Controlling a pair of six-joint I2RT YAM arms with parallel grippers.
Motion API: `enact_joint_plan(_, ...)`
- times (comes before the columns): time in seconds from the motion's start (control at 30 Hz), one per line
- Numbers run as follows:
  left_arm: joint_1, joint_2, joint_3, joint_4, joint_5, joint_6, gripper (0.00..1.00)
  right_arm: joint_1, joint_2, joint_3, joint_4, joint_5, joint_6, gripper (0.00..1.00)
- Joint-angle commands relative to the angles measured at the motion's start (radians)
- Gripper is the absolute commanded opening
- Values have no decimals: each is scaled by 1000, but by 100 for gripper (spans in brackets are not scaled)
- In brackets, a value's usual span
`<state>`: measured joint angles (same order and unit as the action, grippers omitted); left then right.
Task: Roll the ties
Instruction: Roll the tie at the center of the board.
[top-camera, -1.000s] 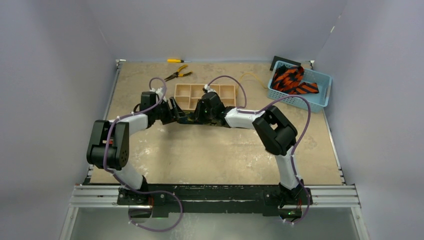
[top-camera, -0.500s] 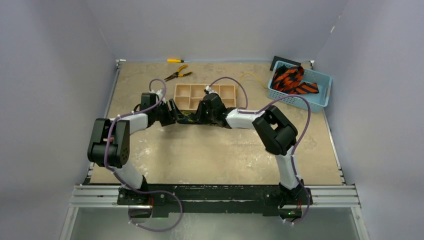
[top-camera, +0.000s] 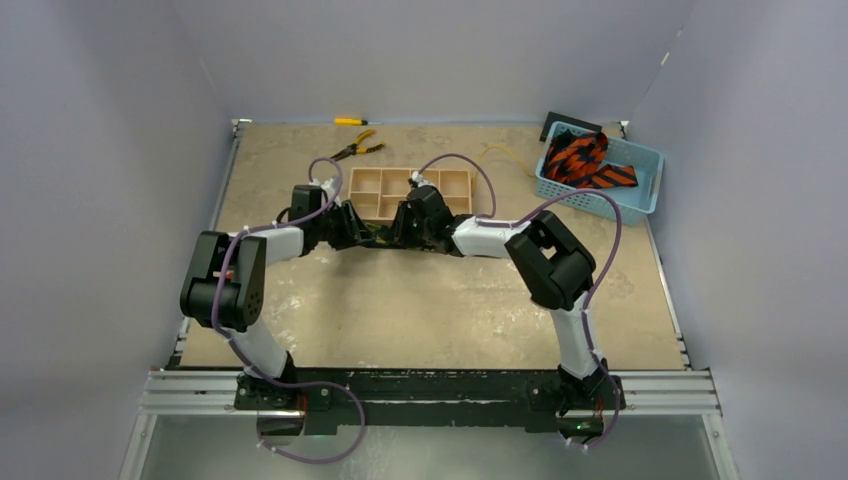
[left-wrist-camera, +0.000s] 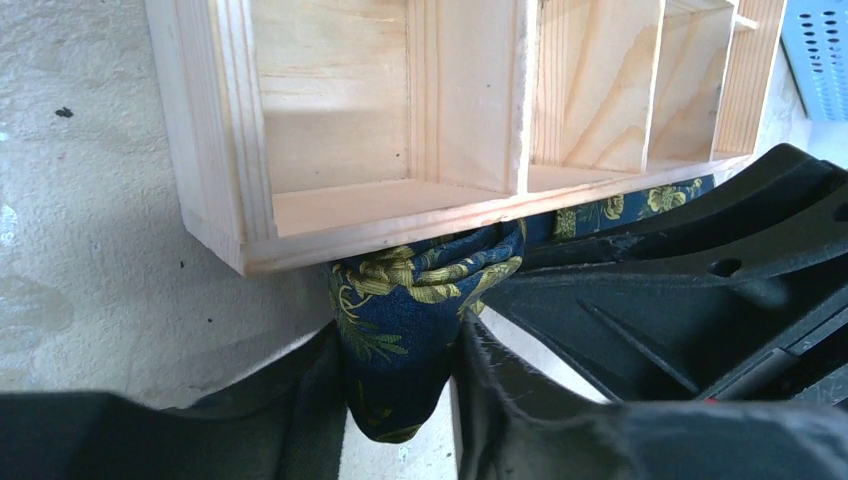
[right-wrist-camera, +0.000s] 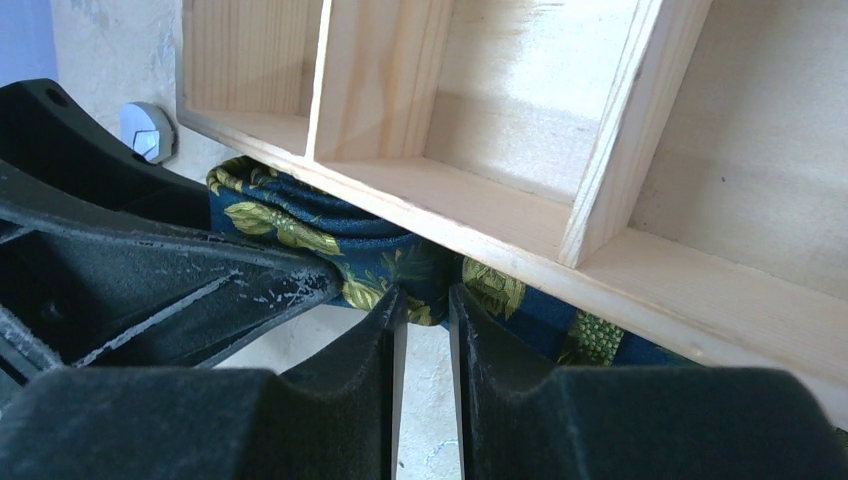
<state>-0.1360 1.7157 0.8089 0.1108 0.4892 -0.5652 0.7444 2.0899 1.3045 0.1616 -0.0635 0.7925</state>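
Note:
A dark navy tie with gold leaf pattern lies bunched against the near wall of a wooden divided tray. My left gripper is shut on its folded end, the fabric filling the gap between both fingers. The right gripper is shut on another fold of the same tie, pinched at its fingertips. In the top view the left gripper and the right gripper meet nose to nose at the tray's front, with the tie mostly hidden. Orange-red striped ties lie heaped in a blue basket.
The wooden tray sits mid-table behind both grippers. The blue basket stands at the back right, with a thin yellow cord beside it. Yellow-handled pliers and a screwdriver lie at the back.
The left arm has shifted a little to the right toward the tray, and its jaws have narrowed onto the tie. The right arm has stayed put.

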Motion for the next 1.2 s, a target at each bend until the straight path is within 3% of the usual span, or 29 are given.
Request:
enact_joint_plan(0.0,-9,-4,28,37,-11,3,30,-7,-14,-7,4,2,-4,25)
enact_joint_plan(0.27,-59,-79,33,-47,-144,31,1,-7,-39,-9,1,-6,-10,25)
enact_joint_plan(0.57,-165,-161,146,-408,-545,106,0,-4,-197,-106,4,79,-33,30)
enact_joint_plan(0.77,-258,-200,193,-538,-786,105,0,10,-310,-231,33,129,-33,30)
enact_joint_plan(1.17,-512,-2,367,-703,-1179,26,0,15,-562,-518,58,222,-39,30)
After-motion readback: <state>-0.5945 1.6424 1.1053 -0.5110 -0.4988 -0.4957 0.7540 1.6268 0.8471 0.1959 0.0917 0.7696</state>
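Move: The rolled end of the tie sits between the left hand's open fingers, about 1 cm ahead and 1 cm to their right, level with them; from the right hand it is about 4 cm left and 1 cm ahead. From the left hand, the wooden tray's middle is some 9 cm ahead and 9 cm right, and the middle of the tie's unrolled strip is about 9 cm right, level fore and aft, both about 2 cm lower. The left fingers close on the tie roll and keep it pinched while the hand rises about 4 cm, eases back 2 to 3 cm from the tray and rolls some 50 degrees, its left side rising, so that fingers slanting to the right come to point mostly down; it sways about 3 cm left and returns on the way. Once that grip is made, the right hand, fingers still nearly shut, leaves the roll's right side, hops up about 6 cm and then sinks 2 cm as it goes some 9 cm right and 6 cm back, away from the roll and the tray. ##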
